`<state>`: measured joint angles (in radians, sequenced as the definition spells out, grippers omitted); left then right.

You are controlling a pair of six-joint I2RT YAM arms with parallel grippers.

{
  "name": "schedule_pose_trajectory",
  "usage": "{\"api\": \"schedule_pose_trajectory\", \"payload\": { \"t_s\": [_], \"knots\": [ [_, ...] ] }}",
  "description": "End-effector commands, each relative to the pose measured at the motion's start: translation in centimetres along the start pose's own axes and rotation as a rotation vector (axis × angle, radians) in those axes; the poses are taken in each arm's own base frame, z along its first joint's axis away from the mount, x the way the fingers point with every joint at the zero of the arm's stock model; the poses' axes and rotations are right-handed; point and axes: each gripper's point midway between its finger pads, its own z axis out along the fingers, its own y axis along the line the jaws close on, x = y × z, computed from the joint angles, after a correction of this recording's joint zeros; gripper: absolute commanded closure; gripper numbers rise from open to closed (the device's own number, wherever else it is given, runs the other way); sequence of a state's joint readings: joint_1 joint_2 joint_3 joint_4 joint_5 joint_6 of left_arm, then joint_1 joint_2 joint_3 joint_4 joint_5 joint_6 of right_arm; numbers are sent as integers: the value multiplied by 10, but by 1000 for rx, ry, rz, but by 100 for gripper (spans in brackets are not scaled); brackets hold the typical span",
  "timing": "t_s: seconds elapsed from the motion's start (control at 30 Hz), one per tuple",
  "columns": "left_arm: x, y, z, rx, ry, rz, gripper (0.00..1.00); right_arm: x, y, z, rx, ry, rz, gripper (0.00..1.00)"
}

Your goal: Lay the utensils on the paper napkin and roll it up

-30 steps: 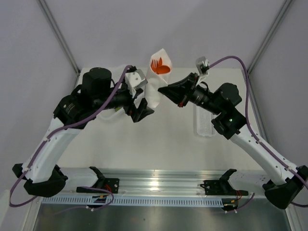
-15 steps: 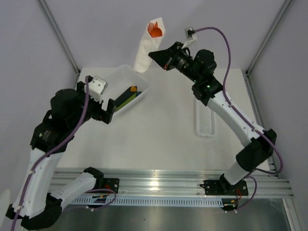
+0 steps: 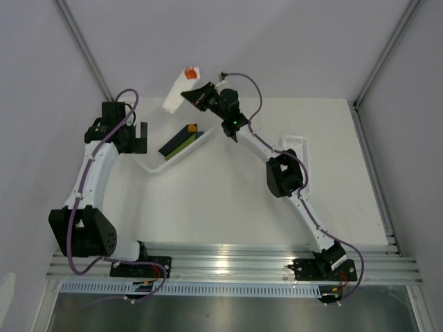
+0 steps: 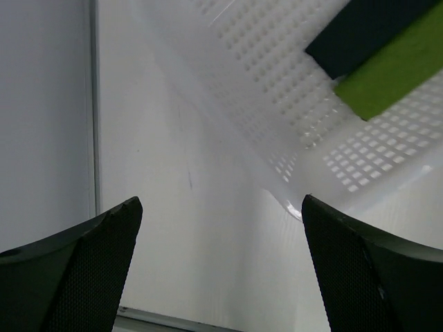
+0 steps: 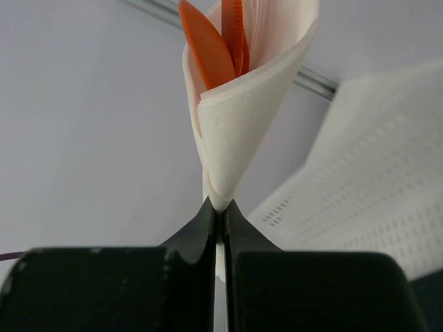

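The paper napkin is rolled into a white cone, and the orange utensils stick out of its wide end. My right gripper is shut on the cone's narrow end. In the top view this gripper holds the napkin in the air at the back left, with the utensils pointing away. My left gripper stands open and empty beside the left end of the bin. In its own view, the left gripper has only the table and the bin's corner between its fingers.
A translucent white perforated bin lies below the napkin, with a green bar and a black bar inside. A narrow ribbed white tray sits at the right, partly behind the right arm. The enclosure's walls stand close behind.
My right arm has stretched out and swung left and toward the back with the rolled napkin still in its grip. My left arm has pulled back to the left, off the napkin.
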<state>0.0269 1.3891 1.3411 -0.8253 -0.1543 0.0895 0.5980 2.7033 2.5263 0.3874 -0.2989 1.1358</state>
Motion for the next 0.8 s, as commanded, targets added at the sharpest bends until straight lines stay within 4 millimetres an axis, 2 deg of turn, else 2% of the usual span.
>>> {"api": "schedule_pose_trajectory", "payload": {
  "t_s": [0.0, 0.03, 0.1, 0.13, 0.23, 0.27, 0.3, 0.33, 0.37, 0.4, 0.47, 0.5, 0.57, 0.6, 0.67, 0.77],
  "knots": [
    [-20, 23, 14, -88, -25, -90, 0, 17, 31, 15, -38, -92, 41, 100],
    [-17, 22, 27, -89, 6, -84, 0, 36, 18, 17, -8, -71, 45, 100],
    [-23, 25, 38, -100, 11, -92, 0, 54, 5, 19, 20, -57, 51, 100],
    [-20, 24, 52, -97, 33, -104, 1, 70, -3, 21, 26, -40, 56, 100],
    [-33, 31, 61, -94, 31, -168, 1, 90, -16, 23, 57, -21, 87, 100],
    [-30, 34, 70, -98, 49, -180, 0, 103, -23, 23, 83, -6, 91, 100],
    [-39, 39, 69, -103, 28, -199, 0, 105, -29, 24, 113, -24, 96, 100],
    [-38, 38, 72, -96, 40, -208, 1, 119, -40, 22, 172, -8, 113, 100],
    [-35, 40, 82, -95, 64, -215, 1, 120, -47, 22, 199, -23, 127, 100],
    [-47, 46, 81, -105, 41, -227, 1, 125, -48, 21, 201, -18, 126, 100],
    [-49, 52, 89, -117, 54, -241, 1, 135, -54, 21, 234, -12, 107, 100],
    [-64, 56, 92, -119, 32, -244, 1, 138, -58, 20, 250, -10, 97, 100],
    [-77, 59, 94, -118, 13, -244, 2, 136, -71, 19, 291, -43, 101, 100],
    [-74, 57, 104, -113, 35, -236, 2, 137, -81, 18, 309, -58, 112, 100],
    [-85, 57, 107, -101, 27, -243, 4, 138, -92, 17, 339, -73, 138, 100],
    [-80, 55, 124, -93, 57, -251, 5, 139, -104, 14, 392, -91, 102, 100]
  ]
}}
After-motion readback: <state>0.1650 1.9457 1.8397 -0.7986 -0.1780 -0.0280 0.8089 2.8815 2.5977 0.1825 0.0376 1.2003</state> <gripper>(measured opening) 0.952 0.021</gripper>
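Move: The white basket that the rolled napkin is being brought to has its middle about 12 cm left of the right hand, 2 cm back and some 22 cm below. Inside it, a black box lies about 7 cm left, 5 cm back, and a green box 5 cm left and 7 cm back, both some 23 cm down. From the empty left hand, the basket's middle is roughly 17 cm ahead, 10 cm to the right and 16 cm below. The napkin roll, utensil heads at its far end, stays pinched in the right hand's shut fingers as it is lowered some 14 cm towards the basket and carried about 9 cm left, drawing back a little; the drop is quickest at first, and the wrist tips some 20 degrees. The open left hand travels about 13 cm forward and 7 cm left past the basket's left side, dipping slightly. ##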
